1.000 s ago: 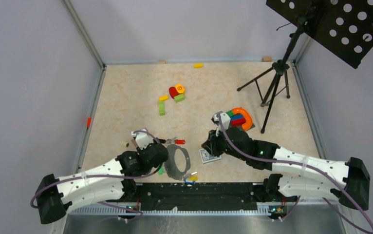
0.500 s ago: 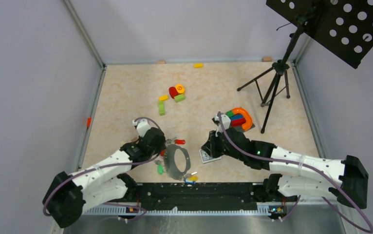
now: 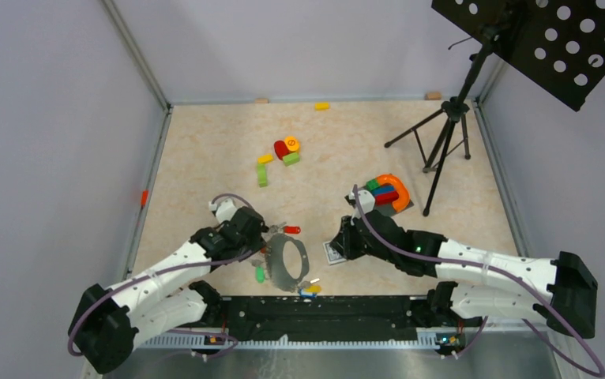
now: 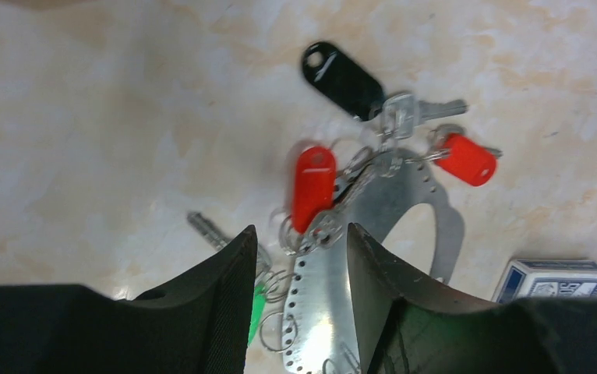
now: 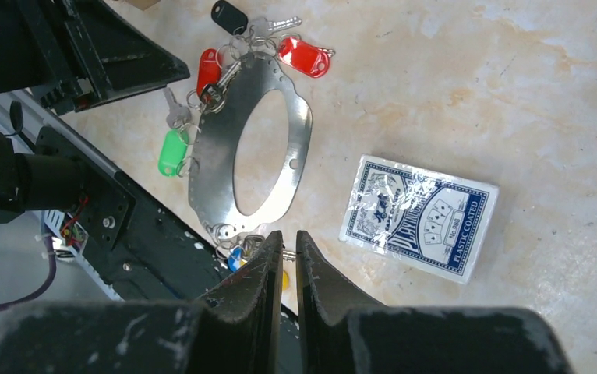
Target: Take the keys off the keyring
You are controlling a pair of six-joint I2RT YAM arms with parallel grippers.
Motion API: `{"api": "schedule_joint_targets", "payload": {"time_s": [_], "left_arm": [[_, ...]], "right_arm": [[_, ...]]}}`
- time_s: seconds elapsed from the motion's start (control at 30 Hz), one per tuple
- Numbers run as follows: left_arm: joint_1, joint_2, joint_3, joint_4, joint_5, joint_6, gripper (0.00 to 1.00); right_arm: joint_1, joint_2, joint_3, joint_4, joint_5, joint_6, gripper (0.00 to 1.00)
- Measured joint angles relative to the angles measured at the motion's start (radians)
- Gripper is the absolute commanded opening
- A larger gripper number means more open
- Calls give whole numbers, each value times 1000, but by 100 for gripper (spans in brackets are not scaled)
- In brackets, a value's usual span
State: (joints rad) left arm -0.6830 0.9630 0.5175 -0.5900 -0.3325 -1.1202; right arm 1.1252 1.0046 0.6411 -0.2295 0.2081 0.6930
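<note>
The keyring [image 3: 274,272] is a flat grey metal loop lying near the table's front edge. Its keys carry coloured tags: red [image 4: 312,183], a second red [image 4: 465,159], black [image 4: 342,68] and green [image 5: 172,152], with blue and yellow ones [image 3: 311,289] at its near end. My left gripper [image 4: 299,234] is open and low over the loop's left band [image 4: 334,304], a finger on either side; I cannot tell if they touch it. My right gripper [image 5: 283,234] hovers shut and holds nothing, right of the keyring [image 5: 299,148], above the card box [image 5: 418,214].
The playing-card box [image 3: 336,253] lies just right of the ring. An orange arch with toy blocks [image 3: 390,191] sits behind my right arm. More blocks [image 3: 283,150] lie mid-table. A music stand's tripod [image 3: 441,134] stands back right. A black rail [image 3: 323,308] runs along the near edge.
My left arm swung and its gripper turned a little beside the ring's left band, jaws a little narrower. My right gripper's jaws closed nearly together and it barely shifted.
</note>
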Motion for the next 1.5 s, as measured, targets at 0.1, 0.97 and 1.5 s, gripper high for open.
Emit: {"api": "schedule_joint_targets", "payload": {"time_s": [0.1, 0.97, 1.5], "left_arm": [[0, -34, -32, -69, 12, -69, 50], [1, -51, -124, -6, 145, -108, 15], [1, -116, -134, 23, 132, -57, 0]], "right_arm": [[0, 13, 0, 7, -4, 2, 11], [0, 69, 0, 20, -33, 25, 11], [0, 72, -12, 19, -36, 26, 11]]}}
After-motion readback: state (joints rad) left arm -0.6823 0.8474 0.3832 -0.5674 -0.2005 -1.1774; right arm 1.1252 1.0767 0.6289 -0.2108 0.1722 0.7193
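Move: The key on the green tag lies some 3 cm back from the left hand, about 2 cm to its left and 4 cm below; the green tag is roughly 6 cm back and 1 cm left of the hand. At that same table level, the red tag lies about 1 cm ahead, and the metal plate's middle about 2 cm back and 6 cm to the right. From the right hand the key lies about 25 cm left, level fore and aft, 12 cm lower. The left fingers, half open and free at first, shut fully on the green tag's key and pinch it between their tips. To get there the hand draws back about 4 cm and sinks 3 cm beside the red tag, edging left and then back right before closing, and afterwards rises about 1 cm while easing forward. The right hand, fingers still nearly shut, sinks some 2 cm, well clear of the keys. ##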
